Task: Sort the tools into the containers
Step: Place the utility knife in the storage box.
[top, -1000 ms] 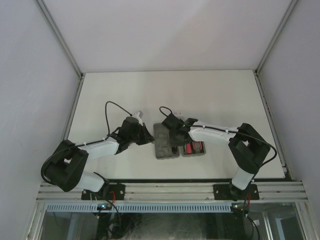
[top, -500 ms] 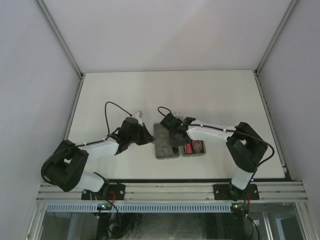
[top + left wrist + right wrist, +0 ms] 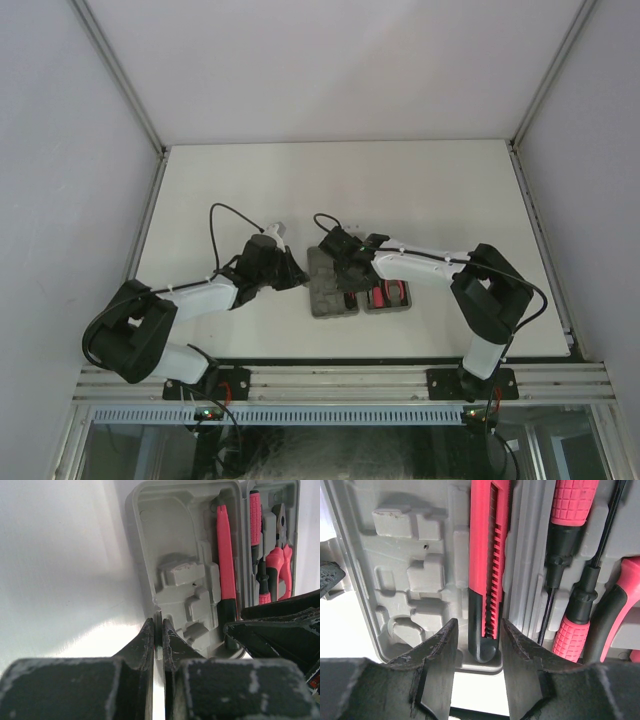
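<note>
Two grey trays lie side by side, the left tray (image 3: 325, 290) and the right tray (image 3: 400, 300). My left gripper (image 3: 298, 275) is shut on the left tray's near-left rim (image 3: 158, 635). A red-and-black knife-like tool (image 3: 485, 555) lies in a recess of the left tray (image 3: 400, 555). My right gripper (image 3: 479, 635) is open, its fingers on either side of that tool's black end without touching it. The right tray (image 3: 630, 535) holds red-handled screwdrivers (image 3: 572, 630) and pliers (image 3: 620, 605). No small dark ring shows.
The trays sit near the white table's front edge (image 3: 330, 355). My two grippers are close together over the left tray; the right one shows as a dark mass in the left wrist view (image 3: 280, 630). White enclosure walls (image 3: 60, 150) stand around the table.
My right gripper has opened slightly wider over the left tray. My left gripper has stayed on the tray's rim.
</note>
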Robot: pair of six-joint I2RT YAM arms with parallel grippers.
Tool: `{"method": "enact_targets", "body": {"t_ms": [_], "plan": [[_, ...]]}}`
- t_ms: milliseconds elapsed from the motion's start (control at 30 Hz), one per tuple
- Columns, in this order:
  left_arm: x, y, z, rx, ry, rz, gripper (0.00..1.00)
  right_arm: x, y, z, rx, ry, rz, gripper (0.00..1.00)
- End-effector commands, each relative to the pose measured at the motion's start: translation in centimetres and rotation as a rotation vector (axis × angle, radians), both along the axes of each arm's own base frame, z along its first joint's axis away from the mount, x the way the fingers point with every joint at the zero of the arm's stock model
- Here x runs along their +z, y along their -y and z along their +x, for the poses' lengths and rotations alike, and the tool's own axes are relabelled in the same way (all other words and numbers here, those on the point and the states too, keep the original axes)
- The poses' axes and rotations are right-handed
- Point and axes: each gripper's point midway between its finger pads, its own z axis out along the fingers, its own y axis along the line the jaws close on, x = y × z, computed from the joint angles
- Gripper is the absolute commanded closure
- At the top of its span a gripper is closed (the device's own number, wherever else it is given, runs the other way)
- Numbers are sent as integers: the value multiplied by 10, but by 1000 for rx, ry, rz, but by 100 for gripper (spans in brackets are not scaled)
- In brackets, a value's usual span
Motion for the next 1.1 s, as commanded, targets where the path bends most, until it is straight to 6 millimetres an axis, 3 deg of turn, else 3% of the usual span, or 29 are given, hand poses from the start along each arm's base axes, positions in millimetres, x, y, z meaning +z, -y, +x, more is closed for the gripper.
{"method": "enact_targets", "body": {"t_ms": [0,267,433,733,1067], "plan": [[-8,-3,-7,-17,-18,8,100,9,-1,0,14,20,-3,62],[-9,-3,-9,-29,-18,15,100,40,-7,12,40,110,65,75],[-11,-3,-9,-30,-22,19,100,38,-15,19,59,81,132,81],[-11,-1,-8,-32,-25,13,100,32,-6,33,47,82,99,84],[-12,-2,-9,-31,-30,16,100,29,-10,41,60,73,103,86]]}}
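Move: The utility knife lies in the storage box's left tray, its near black end between the right hand's open fingers and its middle roughly 4 cm ahead, 1 cm lower. At about that height, the nearer screwdriver is some 4 cm right and 5 cm ahead of this hand, the pliers about 10 cm right and 3 cm ahead. From the left hand, shut at the tray's left rim, the knife is about 9 cm right, 1 cm ahead, near level. The right hand lifts about 2 cm, narrowing its fingers, then advances some 2.5 cm above the utility knife. ##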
